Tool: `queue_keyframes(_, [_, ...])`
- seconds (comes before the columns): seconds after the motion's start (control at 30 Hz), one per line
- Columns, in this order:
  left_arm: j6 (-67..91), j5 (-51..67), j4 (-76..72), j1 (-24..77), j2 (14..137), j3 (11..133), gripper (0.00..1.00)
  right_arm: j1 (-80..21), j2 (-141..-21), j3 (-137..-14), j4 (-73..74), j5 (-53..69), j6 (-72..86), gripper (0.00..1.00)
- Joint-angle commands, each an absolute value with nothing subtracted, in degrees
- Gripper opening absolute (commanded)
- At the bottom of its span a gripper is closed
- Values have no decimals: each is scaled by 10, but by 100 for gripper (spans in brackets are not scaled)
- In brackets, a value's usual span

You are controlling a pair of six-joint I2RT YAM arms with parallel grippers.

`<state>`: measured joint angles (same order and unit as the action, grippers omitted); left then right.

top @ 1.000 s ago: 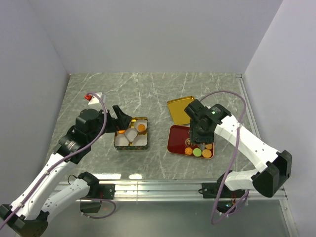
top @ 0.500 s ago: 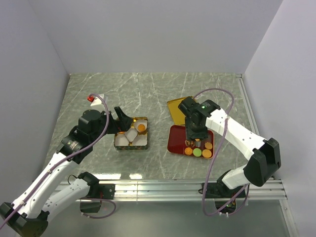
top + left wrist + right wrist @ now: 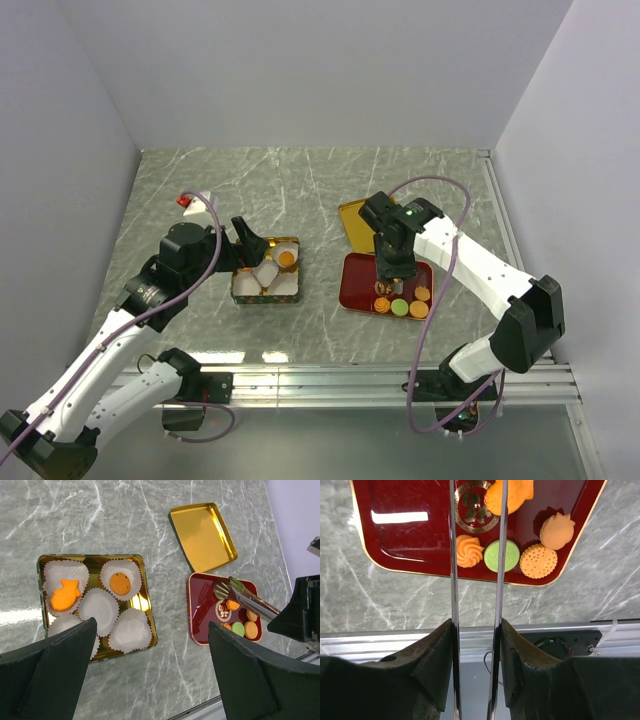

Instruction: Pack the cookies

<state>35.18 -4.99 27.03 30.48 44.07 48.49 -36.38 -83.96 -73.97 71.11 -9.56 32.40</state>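
The cookies lie in two places. An orange fish (image 3: 65,594) and a round brown one (image 3: 120,583) rest in white paper cups in the gold tin (image 3: 266,303). Several more, orange, green (image 3: 502,556) and brown (image 3: 538,560), sit at the near end of the red tray (image 3: 355,285). My right gripper (image 3: 476,630) is shut on metal tongs (image 3: 452,555), whose blades reach over the tray beside an orange fish cookie (image 3: 510,495); their tips run out of the wrist view. My left gripper (image 3: 152,670) hangs open above the tin's far left corner.
A gold lid (image 3: 358,222) lies upside down just behind the red tray. A small white and red object (image 3: 190,197) sits at the far left. White walls close in the marbled table, and a metal rail (image 3: 330,375) runs along its near edge.
My right arm has shifted a little left and back over the red tray with the tongs. The left arm has hardly moved.
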Motion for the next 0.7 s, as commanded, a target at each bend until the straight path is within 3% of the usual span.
queue_keyframes(0.0, [355,-55,258,307,434,485,99,-359,-830,-784,713,-104,321,44])
queue_keyframes(0.67, [379,-13,245,308,433,483,100,-369,-798,-964,771,-58,338,42])
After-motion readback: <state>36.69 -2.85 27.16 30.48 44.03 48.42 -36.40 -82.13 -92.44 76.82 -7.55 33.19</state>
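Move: The right hand holds the silver tongs, with the farther green cookie nipped in their tips about 5 cm ahead and 11 cm below. The cookie box it is bound for lies some 29 cm to the left, 5 cm farther out and 12 cm down. The orange fish cookie lies about 3 cm ahead and 2 cm to the right; the gold tray sits about 16 cm ahead, 3 cm left. The box is roughly 22 cm below the left hand, 5 cm ahead and 2 cm left. Raise the right gripper about 10 cm, easing forward and left some 3 cm each, so the tongs carry the pinched green cookie clear of the red tray on the way to the cookie box. Keep the squeeze on the tongs and swing the fingertips forward and left by about 15 degrees as you climb. ##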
